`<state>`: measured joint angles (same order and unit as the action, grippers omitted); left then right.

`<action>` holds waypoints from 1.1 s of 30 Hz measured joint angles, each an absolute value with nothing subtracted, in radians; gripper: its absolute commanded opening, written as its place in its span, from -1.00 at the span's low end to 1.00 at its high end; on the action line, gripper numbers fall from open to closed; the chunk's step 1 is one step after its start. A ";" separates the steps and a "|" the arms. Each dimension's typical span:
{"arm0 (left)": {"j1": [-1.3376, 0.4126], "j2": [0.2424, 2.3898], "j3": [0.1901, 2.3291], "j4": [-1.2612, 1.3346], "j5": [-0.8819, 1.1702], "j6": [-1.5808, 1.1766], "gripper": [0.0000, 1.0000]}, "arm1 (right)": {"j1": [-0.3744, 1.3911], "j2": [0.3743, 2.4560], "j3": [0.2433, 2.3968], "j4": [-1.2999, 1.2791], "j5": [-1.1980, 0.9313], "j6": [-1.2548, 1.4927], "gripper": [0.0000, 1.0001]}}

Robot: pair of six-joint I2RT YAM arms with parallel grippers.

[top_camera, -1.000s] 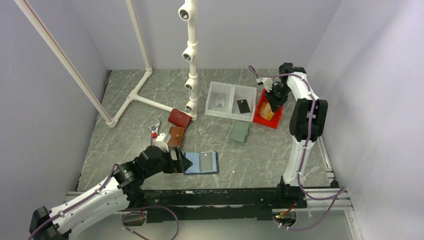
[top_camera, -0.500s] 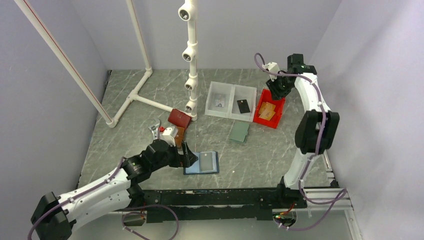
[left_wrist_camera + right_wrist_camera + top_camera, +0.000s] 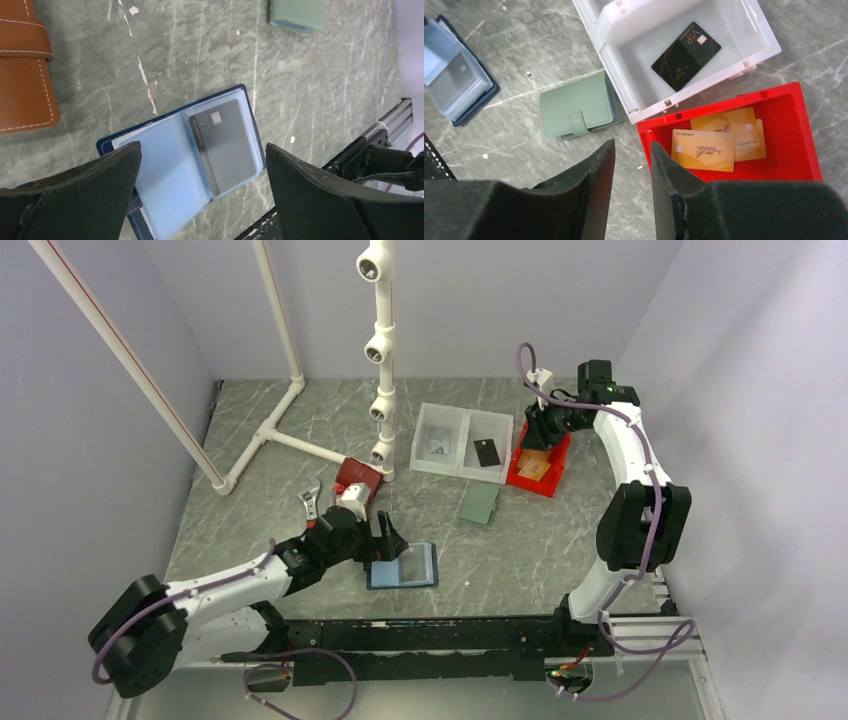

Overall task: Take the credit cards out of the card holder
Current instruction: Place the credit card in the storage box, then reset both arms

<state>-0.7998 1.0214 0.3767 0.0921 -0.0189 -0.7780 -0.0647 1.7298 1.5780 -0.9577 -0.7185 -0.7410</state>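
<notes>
The card holder (image 3: 403,565) lies open on the table, navy outside and light blue inside (image 3: 165,172). A grey card (image 3: 227,145) sits in its right pocket. My left gripper (image 3: 202,150) hangs wide open just above it, a finger on each side, touching nothing. My right gripper (image 3: 631,145) hovers above the near-left corner of the red bin (image 3: 809,150), open by a narrow gap with nothing in it. Three orange credit cards (image 3: 704,150) lie in that bin. A black card (image 3: 685,50) lies in the white bin (image 3: 764,35), and a pale card (image 3: 437,447) in its left compartment.
A grey-green wallet (image 3: 479,504) lies between the bins and the card holder. A brown wallet (image 3: 22,75) and a dark red wallet (image 3: 357,476) sit left of it, by the white pipe frame (image 3: 383,360). A metal rail (image 3: 385,145) runs along the near edge.
My right gripper let go of an orange card in the red bin, rose and opened a little. My left arm reached right, bringing its open gripper over the card holder.
</notes>
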 measured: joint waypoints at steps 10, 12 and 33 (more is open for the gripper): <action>-0.784 1.172 0.493 0.106 0.003 -0.799 0.99 | -0.065 1.712 1.535 -0.912 -0.765 -0.709 -0.24; -0.782 1.177 0.506 0.106 0.006 -0.807 0.99 | -0.065 1.687 1.493 -0.894 -0.767 -0.699 -0.21; -0.776 1.101 0.641 -0.163 0.102 -0.819 0.99 | -0.233 1.254 1.066 -0.570 -0.975 -0.575 0.43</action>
<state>-0.7757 1.1007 0.6415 -0.1631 0.1017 -0.8192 -0.2329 1.2537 1.0657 -0.5701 -0.9749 -0.5755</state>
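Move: About 4 cm to the left hand's right, 1 cm ahead and 7 cm below lies the grey card in the open blue card holder; the brown holder is some 10 cm left of that hand and 12 cm ahead. For the right hand, this grey card is roughly 20 cm back and 27 cm left. The gold cards in the red box lie 6 cm ahead of the right hand and 4 cm to its right, 17 cm below; the green holder is 5 cm back and 11 cm left. Backing out from above the red box after a brief hover, the empty right hand draws back about 6 cm and rises 4 cm, turning some 20 degrees as its half-open fingers spread wide. The empty left hand slips 3 cm forward and right over the blue holder, then eases back and climbs about 5 cm above its lowest point, its fingers still wide open. ##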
